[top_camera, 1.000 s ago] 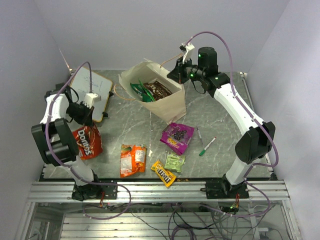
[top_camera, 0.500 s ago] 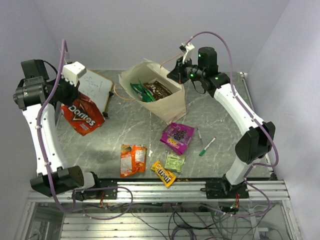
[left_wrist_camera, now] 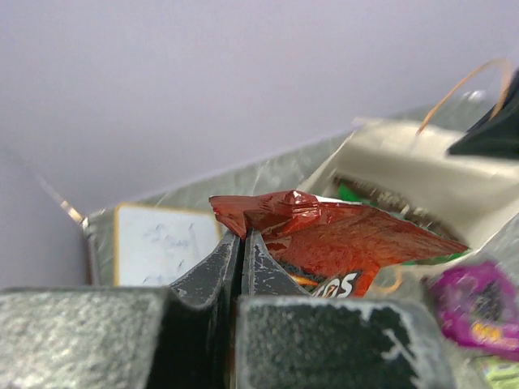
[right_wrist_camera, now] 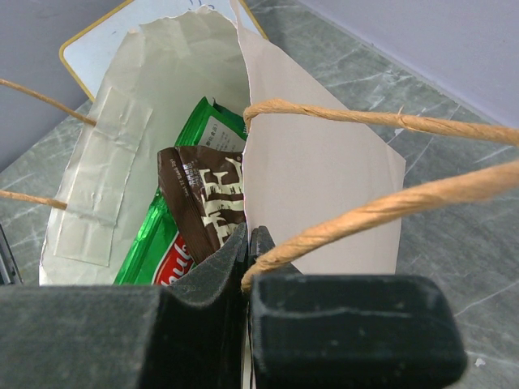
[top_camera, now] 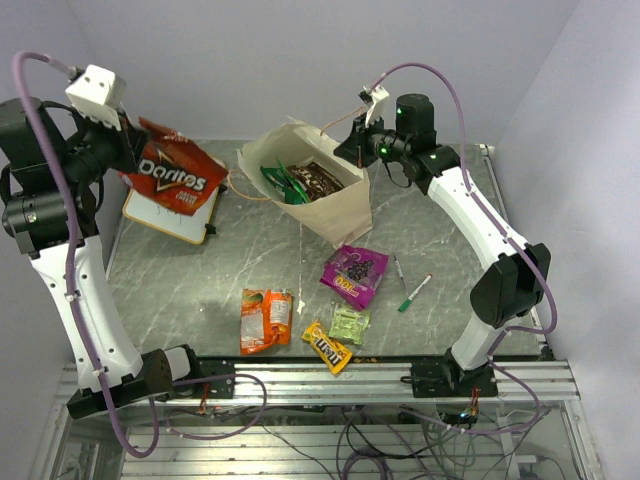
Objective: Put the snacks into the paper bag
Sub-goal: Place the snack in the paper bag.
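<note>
My left gripper (top_camera: 128, 150) (left_wrist_camera: 242, 237) is shut on the top edge of the red Doritos bag (top_camera: 172, 175) (left_wrist_camera: 349, 243), held high in the air at the back left, left of the paper bag (top_camera: 310, 190). My right gripper (top_camera: 358, 150) (right_wrist_camera: 248, 235) is shut on the bag's right rim, holding its mouth open. Inside lie green bags (right_wrist_camera: 166, 239) and a brown bag (right_wrist_camera: 207, 203). On the table lie the purple pouch (top_camera: 354, 272), orange bag (top_camera: 265, 318), yellow M&M's (top_camera: 327, 347) and pale green packet (top_camera: 349, 323).
A wood-framed whiteboard (top_camera: 172, 212) lies at the back left under the lifted Doritos. Two marker pens (top_camera: 413, 292) rest right of the purple pouch. The bag's twisted handles (right_wrist_camera: 381, 121) cross the right wrist view.
The left arm has lifted the Doritos bag from the table's left front up and back, now high over the whiteboard. The right arm and paper bag have not moved.
</note>
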Available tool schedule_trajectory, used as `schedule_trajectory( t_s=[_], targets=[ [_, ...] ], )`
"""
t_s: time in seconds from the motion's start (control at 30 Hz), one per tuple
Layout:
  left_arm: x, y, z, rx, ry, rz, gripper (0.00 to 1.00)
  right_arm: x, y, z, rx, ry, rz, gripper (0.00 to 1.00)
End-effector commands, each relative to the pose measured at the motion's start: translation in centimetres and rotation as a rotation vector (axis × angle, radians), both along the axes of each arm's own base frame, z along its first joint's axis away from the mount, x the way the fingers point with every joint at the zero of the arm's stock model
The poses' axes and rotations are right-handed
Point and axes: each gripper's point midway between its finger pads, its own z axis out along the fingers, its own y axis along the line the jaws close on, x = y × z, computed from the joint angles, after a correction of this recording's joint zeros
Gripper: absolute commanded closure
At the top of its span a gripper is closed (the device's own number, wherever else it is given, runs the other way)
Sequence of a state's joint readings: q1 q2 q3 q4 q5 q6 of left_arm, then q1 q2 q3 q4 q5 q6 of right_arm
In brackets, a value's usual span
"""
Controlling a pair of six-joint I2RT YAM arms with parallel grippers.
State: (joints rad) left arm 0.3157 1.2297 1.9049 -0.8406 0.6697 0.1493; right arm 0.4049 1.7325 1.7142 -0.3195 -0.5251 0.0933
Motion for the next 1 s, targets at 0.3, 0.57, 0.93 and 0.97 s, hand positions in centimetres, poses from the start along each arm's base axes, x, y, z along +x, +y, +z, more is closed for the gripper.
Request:
schedule_trajectory(
  t_s=[0.3,0.57,0.93,0.97],
  targets=[
    [1.8,-6.5,11.5,-0.265,-0.276,-0.239,0.93,-1.5,1.4,2.4,0.045,-0.038,0.103,1.0],
    [4.6,-14.8,11.0,-0.308,-0.261,-0.353,0.93,-1.6,1.5,2.9,0.051,-0.04,0.106,1.0],
    [6.6,-24.5,6.1,-0.309,-0.188,-0.533,0.93,-0.9,0.8,3.0,0.051,-0.024,0.059,1.0],
    [6.7,-24.8,5.6,-0.315,-0.177,-0.538,0.93,-0.8,0.7,2.9,0.055,-0.017,0.058,1.0]
  ],
)
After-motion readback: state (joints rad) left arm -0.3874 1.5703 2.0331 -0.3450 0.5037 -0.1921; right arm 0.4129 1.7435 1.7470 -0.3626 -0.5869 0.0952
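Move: The left hand already holds the red Doritos pack by one edge, high over the left side; the paper bag's mouth lies some 28 cm to its right, 9 cm farther out and 20 cm lower. The right gripper, at the far rim corner, stands about 38 cm right, 12 cm ahead and 17 cm below; the whiteboard lies 4 cm left, 17 cm out, 48 cm down. From the right hand, the mouth's middle is about 11 cm left, 3 cm back and 3 cm down. Keeping its pinch on the Doritos pack, the left hand climbs about 8 cm, then sweeps right in a fast arc towards the paper bag's mouth, some 24 cm in all and about 6 cm forward, turning roughly 30 degrees clockwise with its left side dipping, and sinks again by 4 to 5 cm as the sideways travel runs out. The right hand keeps hold of the bag's rim and shifts it only a centimetre or two back and to the left. ##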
